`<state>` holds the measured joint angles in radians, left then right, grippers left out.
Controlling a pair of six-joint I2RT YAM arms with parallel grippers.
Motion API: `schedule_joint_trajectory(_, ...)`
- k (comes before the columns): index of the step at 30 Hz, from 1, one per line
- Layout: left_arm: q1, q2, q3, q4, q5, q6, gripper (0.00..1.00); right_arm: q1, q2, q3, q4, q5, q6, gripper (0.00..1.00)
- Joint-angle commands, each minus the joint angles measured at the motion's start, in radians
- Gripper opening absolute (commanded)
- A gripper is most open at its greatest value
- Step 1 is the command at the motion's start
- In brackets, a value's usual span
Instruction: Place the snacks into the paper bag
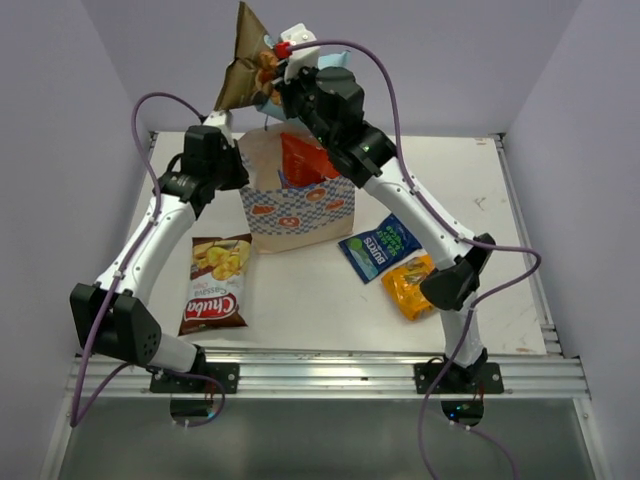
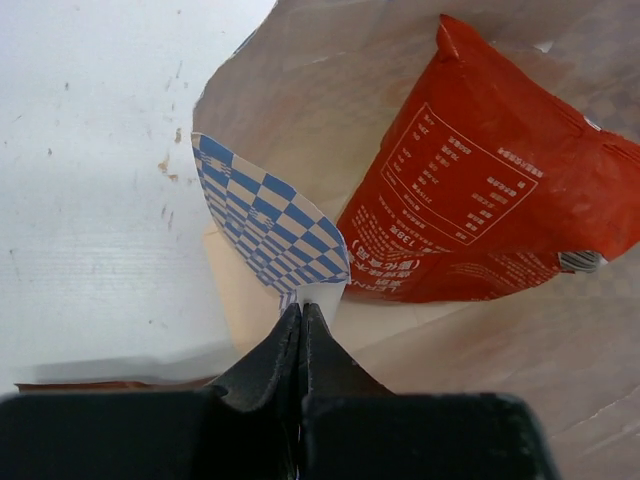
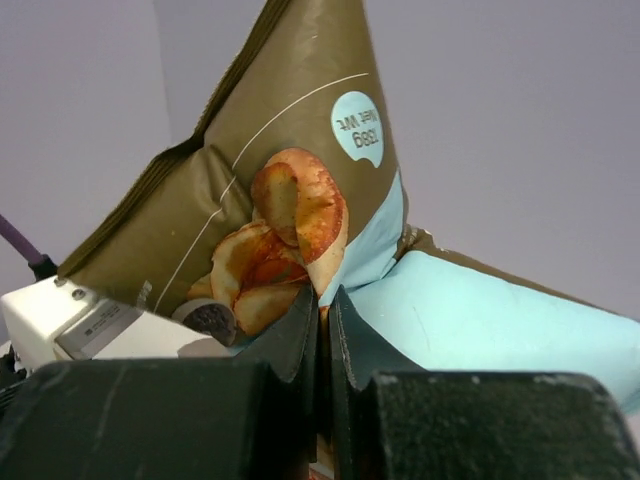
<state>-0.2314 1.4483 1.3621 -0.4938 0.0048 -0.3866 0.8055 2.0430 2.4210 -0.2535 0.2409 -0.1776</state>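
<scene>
The paper bag stands open at the table's middle back, with the red chip bag upright inside it. My left gripper is shut on the bag's left rim; in the left wrist view its jaws pinch the checkered paper edge beside the red chip bag. My right gripper is shut on the brown-and-light-blue chip bag, held high above the paper bag's mouth; it also shows in the right wrist view at my right gripper.
The Chuba bag lies flat at the front left. The dark blue packet and the orange packet lie to the right of the paper bag, under my right arm. Purple walls enclose the table.
</scene>
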Motion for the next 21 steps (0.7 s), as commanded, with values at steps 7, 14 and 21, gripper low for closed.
schedule_joint_trajectory(7, -0.016, 0.018, 0.029, -0.020, 0.015, 0.003, 0.00, 0.001, -0.228, -0.420, 0.063, -0.032, 0.137, 0.00)
schedule_joint_trajectory(14, -0.016, 0.017, 0.046, -0.037, -0.060, 0.009, 0.00, 0.003, -0.264, -0.583, -0.096, -0.080, 0.133, 0.00)
schedule_joint_trajectory(21, -0.017, 0.004, 0.061, -0.060, -0.126, 0.023, 0.00, 0.000, -0.253, -0.559, -0.199, -0.126, 0.098, 0.00)
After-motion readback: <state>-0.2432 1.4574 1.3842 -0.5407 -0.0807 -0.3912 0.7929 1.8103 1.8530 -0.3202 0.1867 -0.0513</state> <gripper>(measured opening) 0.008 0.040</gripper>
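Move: The paper bag that the held cashew chips are going to stands almost straight under the right hand: its middle is some 36 cm below, about 1 cm back and 2 cm to the right. The red snack already inside it lies roughly 32 cm below that hand, 1 cm ahead and 4 cm right. The blue snack lies on the table 14 cm back, 24 cm right and 47 cm down. From the left hand the bag's middle is about 3 cm ahead, 11 cm right and 12 cm below. The cashew chips, still pinched in the right fingers, are lowered from above the paper bag into its mouth: about 15 cm down, drifting slightly back, with the fingers tipping down some 20 degrees, and the drop has eased to a stop by the end. The left hand keeps its shut grip on the bag's left rim and stays nearly in place. ##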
